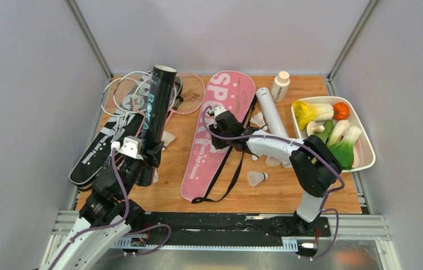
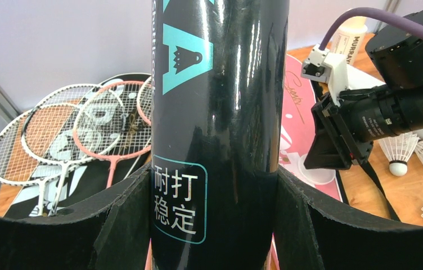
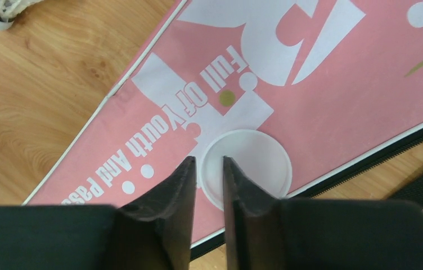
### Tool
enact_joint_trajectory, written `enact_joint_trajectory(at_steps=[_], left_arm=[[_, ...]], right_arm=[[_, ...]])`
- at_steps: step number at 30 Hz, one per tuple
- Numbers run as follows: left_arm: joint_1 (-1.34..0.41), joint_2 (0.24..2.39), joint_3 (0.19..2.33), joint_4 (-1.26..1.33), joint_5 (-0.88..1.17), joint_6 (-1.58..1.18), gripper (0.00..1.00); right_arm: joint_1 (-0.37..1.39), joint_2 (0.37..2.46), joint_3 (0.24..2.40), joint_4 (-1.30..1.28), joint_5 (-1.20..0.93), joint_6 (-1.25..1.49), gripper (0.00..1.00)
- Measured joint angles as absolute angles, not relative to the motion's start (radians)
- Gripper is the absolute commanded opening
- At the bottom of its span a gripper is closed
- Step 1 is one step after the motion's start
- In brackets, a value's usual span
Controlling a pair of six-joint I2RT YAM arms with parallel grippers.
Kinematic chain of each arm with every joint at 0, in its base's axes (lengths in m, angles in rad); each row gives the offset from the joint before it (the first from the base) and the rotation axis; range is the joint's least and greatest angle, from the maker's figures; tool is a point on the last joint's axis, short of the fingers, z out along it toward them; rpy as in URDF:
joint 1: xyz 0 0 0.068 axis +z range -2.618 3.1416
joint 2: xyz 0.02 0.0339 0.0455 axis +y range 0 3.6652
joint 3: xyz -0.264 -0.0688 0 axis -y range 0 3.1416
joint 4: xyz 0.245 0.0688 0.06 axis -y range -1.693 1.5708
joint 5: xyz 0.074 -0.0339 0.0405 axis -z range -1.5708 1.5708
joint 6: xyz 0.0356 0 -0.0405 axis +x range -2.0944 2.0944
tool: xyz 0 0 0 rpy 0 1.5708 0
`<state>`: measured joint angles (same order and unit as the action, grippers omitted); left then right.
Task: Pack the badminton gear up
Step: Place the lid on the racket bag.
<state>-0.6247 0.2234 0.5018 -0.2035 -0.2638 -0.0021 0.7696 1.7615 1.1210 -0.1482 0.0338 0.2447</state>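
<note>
My left gripper (image 1: 147,154) (image 2: 214,170) is shut on a long black tube (image 1: 156,112) (image 2: 220,112), held upright over the black bag (image 1: 94,157). Several white and pink rackets (image 1: 136,93) (image 2: 74,129) lie at the back left. My right gripper (image 1: 216,112) (image 3: 209,160) hovers over the pink "SPORT" bag (image 1: 220,140) (image 3: 322,101), its jaws a narrow gap apart. A round white lid (image 3: 254,163) (image 2: 317,175) lies flat on the bag just beyond the fingertips. A white tube (image 1: 271,112) lies right of the pink bag. Shuttlecocks (image 1: 257,179) are scattered on the table.
A small white bottle (image 1: 280,85) stands at the back. At the right sits a white tray (image 1: 367,163) of toy vegetables. The pink bag's black strap (image 1: 229,180) trails toward the front edge. Grey walls close in both sides.
</note>
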Motion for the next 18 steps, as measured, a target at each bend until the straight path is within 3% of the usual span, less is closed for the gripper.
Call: enact_joint_trajectory(at_steps=[3, 10, 18], left_arm=[[-0.625, 0.217, 0.502, -0.203, -0.265, -0.001, 0.0], [-0.625, 0.21, 0.502, -0.204, -0.265, 0.01, 0.0], [-0.625, 0.197, 0.502, -0.205, -0.264, 0.014, 0.0]], right_arm=[[0.767, 1.768, 1.141, -0.162, 0.049, 0.218, 0.4], [0.706, 1.775, 1.323, -0.284, 0.068, 0.064, 0.47], [0.589, 1.945, 1.615, -0.493, 0.166, -0.133, 0.65]])
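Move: The right hand's barely parted fingers are just over the lid, which already lies flat on the pink racket bag about 2 cm below. The shuttlecock it heads for lies some 11 cm ahead, 15 cm to its right and 3 cm lower; from the left hand, holding the black tube, about 21 cm ahead, 40 cm right and 24 cm below. The white tube's middle is about 6 cm ahead and 21 cm right of the right hand, another shuttlecock 2 cm back and 15 cm right. The right hand leaves the lid, rising about 7 cm while it reaches some 12 cm forward over the bag towards the shuttlecock beside the white tube, then bears right and starts to sink by about a centimetre. On the way its fingers spread from nearly shut to a bit over half open, and the wrist rolls some 20 degrees so that they point less to the left and more ahead; the shuttlecock isn't touched yet. ##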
